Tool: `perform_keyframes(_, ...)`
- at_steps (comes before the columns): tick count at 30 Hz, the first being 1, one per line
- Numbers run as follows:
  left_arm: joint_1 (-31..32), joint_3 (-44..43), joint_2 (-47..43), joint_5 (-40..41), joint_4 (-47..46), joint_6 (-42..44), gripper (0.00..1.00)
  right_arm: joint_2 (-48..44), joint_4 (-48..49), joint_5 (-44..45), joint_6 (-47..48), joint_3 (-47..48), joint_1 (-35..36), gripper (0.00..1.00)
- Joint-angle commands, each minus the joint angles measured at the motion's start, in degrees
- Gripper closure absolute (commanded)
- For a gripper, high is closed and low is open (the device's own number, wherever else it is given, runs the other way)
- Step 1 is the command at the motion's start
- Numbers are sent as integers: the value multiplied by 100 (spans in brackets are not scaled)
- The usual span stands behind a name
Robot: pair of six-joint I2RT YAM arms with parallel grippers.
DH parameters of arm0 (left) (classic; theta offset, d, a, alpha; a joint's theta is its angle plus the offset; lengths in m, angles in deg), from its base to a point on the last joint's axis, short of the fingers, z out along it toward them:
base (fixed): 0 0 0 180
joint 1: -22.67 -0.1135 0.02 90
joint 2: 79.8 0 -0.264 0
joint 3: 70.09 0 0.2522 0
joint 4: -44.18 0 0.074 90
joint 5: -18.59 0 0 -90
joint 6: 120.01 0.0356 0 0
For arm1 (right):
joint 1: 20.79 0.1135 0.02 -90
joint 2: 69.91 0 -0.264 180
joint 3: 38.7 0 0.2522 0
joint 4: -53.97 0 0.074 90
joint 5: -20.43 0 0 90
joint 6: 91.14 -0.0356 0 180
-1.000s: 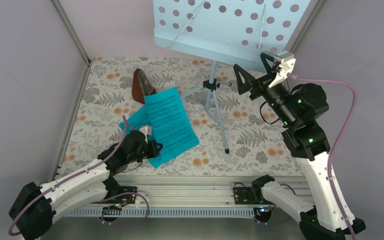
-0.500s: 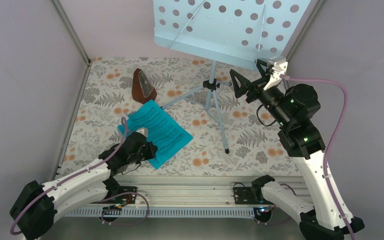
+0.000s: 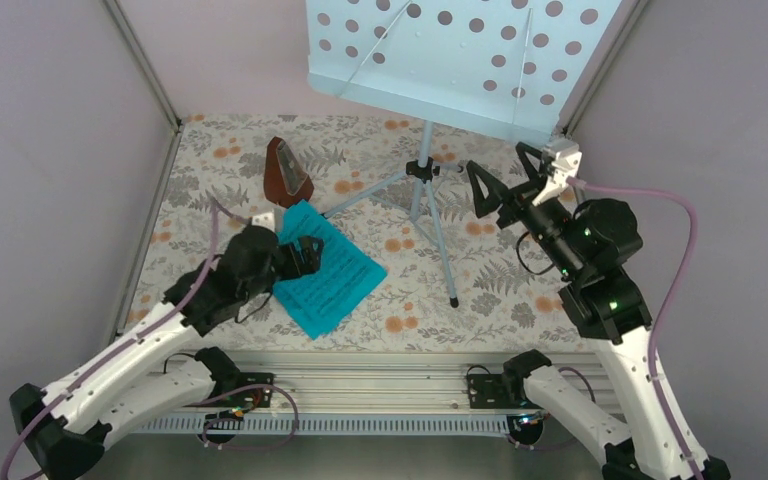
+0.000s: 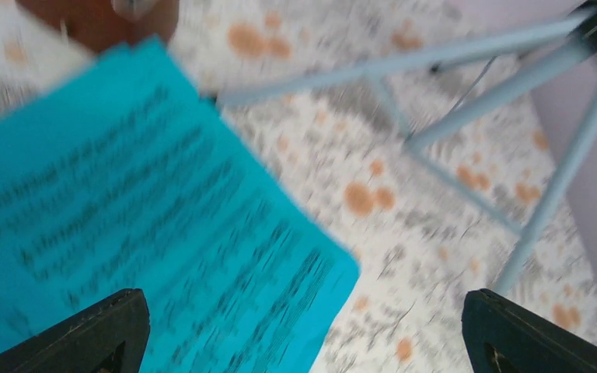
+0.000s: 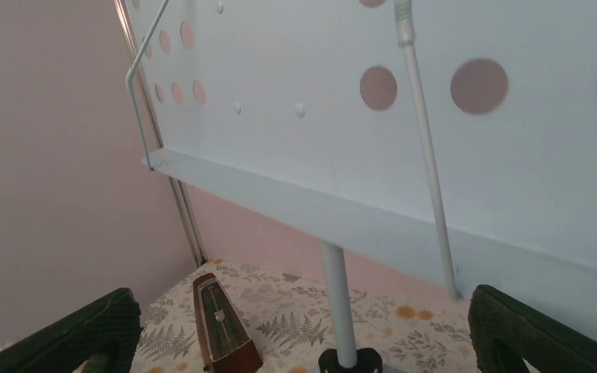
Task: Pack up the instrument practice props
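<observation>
The teal sheet of printed music (image 3: 340,275) lies flat on the floral table. My left gripper (image 3: 305,255) hovers over its left part, open and empty. In the left wrist view it (image 4: 311,334) looks down on the blurred sheet (image 4: 124,217), with the jaws wide apart. The reddish-brown metronome (image 3: 285,178) stands upright just behind the sheet. The pale blue perforated music stand (image 3: 450,55) stands at the back on silver tripod legs (image 3: 438,235). My right gripper (image 3: 505,180) is open and empty in the air, right of the stand's pole, below the desk (image 5: 435,116).
Grey walls with metal corner posts (image 3: 145,65) close in the table on the left, back and right. The metal rail (image 3: 380,365) with both arm bases runs along the near edge. In the right wrist view the metronome (image 5: 221,326) and the stand's pole (image 5: 334,303) show between the fingers.
The sheet, held tilted up a second ago, now lies flat and free. My left gripper has let go, opened and moved away from the near edge. My right gripper dropped slightly.
</observation>
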Motion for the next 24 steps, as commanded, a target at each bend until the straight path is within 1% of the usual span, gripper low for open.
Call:
perform_keyframes(1, -9, -1002, -13, 732, 504, 930, 0, -569, 201, 118, -246, -591, -37, 0)
perform_keyframes(5, -209, -1878, 428, 646, 432, 2385, 0, -960, 228, 135, -903, -1543, -37, 0)
perform_keyframes(7, -630, -2266, 753, 393, 475, 3017, 0, -1062, 284, -40, -1334, -2106, -37, 0)
perform_keyframes(10, -1368, -2604, 1119, -296, 261, 3607, 0, -1011, 504, -229, -2017, -2929, -33, 0)
perform_keyframes(12, -1726, -2706, 1299, -571, 36, 3778, 0, -834, 785, -334, -2357, -3409, -37, 0)
perform_keyframes(15, -1908, -2775, 1509, -547, -331, 3947, 0, -340, 1314, -565, -2508, -3917, -37, 0)
perform_keyframes(19, -1943, -2637, 1599, -531, -872, 4137, 0, 309, 1692, -952, -2274, -4225, -36, 0)
perform_keyframes(24, -1962, -2435, 1768, -566, -1044, 4221, 0, 887, 2040, -1467, -1941, -4482, -29, 0)
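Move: Ahead of the left hand by about 28 cm, 6 cm to its left and some 4 cm lower, stands the metronome; the sheet music lies 5 cm ahead, 4 cm left and 15 cm below. The middle of the stand's near leg is about 5 cm ahead, 5 cm left and 34 cm below the right hand; the tripod hub is 16 cm ahead of that hand, 9 cm left, 25 cm lower. Up and forward, the left hand leaves the sheet music, climbing about 14 cm first and then reaching 12 cm out towards the metronome, drifting a little left, open fingers tipping up. Straight down, after a slight draw back, the right hand drops some 33 cm towards the stand's near leg, fingers still open and tipping down about 45 degrees. ##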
